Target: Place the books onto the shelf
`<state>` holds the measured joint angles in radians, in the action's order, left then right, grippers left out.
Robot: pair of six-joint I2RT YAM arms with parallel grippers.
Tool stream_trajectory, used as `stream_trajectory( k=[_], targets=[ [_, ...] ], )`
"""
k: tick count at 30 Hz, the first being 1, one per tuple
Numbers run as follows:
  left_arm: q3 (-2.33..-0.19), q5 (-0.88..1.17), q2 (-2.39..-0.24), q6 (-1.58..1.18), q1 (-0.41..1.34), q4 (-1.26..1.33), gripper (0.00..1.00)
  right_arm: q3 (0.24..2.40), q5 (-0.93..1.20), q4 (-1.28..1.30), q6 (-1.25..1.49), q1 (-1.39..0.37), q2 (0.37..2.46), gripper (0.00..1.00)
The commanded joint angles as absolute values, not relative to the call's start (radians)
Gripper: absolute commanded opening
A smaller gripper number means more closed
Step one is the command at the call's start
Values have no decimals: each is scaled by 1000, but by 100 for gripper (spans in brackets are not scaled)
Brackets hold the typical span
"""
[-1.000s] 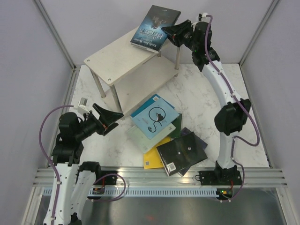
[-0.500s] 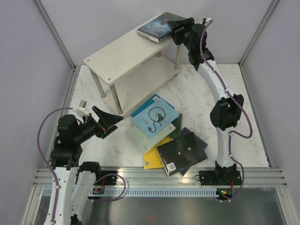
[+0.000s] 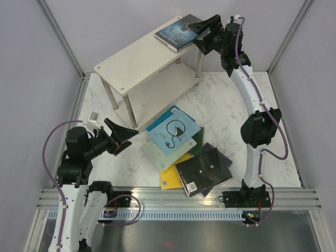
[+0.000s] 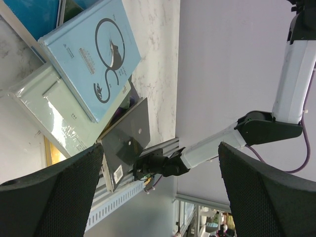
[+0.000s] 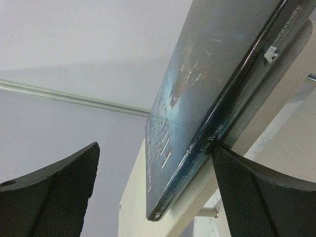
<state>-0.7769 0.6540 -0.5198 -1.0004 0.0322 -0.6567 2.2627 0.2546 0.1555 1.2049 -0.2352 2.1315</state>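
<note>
The shelf (image 3: pixel 134 63) stands at the back left, and a dark blue book (image 3: pixel 177 32) lies flat on the right end of its top board. My right gripper (image 3: pixel 199 32) is open at that end, one finger above the cover and one in front of the board's edge. In the right wrist view the dark blue book (image 5: pixel 207 94) rests on the shelf board (image 5: pixel 256 118) between the wide-apart fingers of my right gripper (image 5: pixel 154 148). Several books are piled on the table: light blue (image 3: pixel 173 131), pale green (image 3: pixel 156 155), yellow (image 3: pixel 172 177), black (image 3: pixel 202 170). My left gripper (image 3: pixel 130 138) hovers open and empty left of the pile.
The left wrist view looks over the light blue book (image 4: pixel 91 59), the pale green one (image 4: pixel 44 113) and the black one (image 4: pixel 126 143) towards the right arm (image 4: pixel 291 84). Grey walls close in the marble table (image 3: pixel 226 110) at the back and sides. A metal rail (image 3: pixel 178 197) runs along the near edge.
The right gripper opened and let go of the dark blue book, which went from tilted up to lying flat on the shelf top. The left arm stayed put.
</note>
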Motion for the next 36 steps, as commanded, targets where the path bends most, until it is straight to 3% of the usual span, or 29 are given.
stream_trajectory(
  k=[1,13,27,36],
  targets=[
    [-801,658,-522,-971,32,-664,100,2199,370,324,1146,-210,2111,98],
    [-781,652,-548,-913,32,-675,100,2007,483,324,1016,-158,1955,98],
    [-660,617,-716,-847,95,-601,100,1068,459,382,850,-153,1396,98],
    [-675,581,-764,-865,156,-557,99,821,474,295,865,-156,1318,98]
  ],
)
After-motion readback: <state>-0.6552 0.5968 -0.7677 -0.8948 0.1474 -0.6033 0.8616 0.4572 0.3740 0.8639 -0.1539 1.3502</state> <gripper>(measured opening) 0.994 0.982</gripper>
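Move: The light blue book lies about 26 cm back, 9 cm left and some 37 cm below the right hand; from the left hand it is roughly 15 cm ahead, 16 cm right and 23 cm below. Beside the right hand's open fingers, the dark novel's middle is about 2 cm ahead and 5 cm left, nearly level. From the left hand the pale green book is about 8 cm ahead and 13 cm right, the black book 3 cm back and 29 cm right, both on the table. The right hand, fingers staying wide open, leaves the novel's edge on the shelf top, first dropping off the shelf's right end, then sweeping back and down together, nearly 30 cm each way and a little to the right, tipping nearly 40 degrees downward as it comes to the right of the light blue book and above the table. Meanwhile the open left hand sinks some 9 cm towards the light blue book's left side, its fingers tipping about 15 degrees further down, without reaching the book. ##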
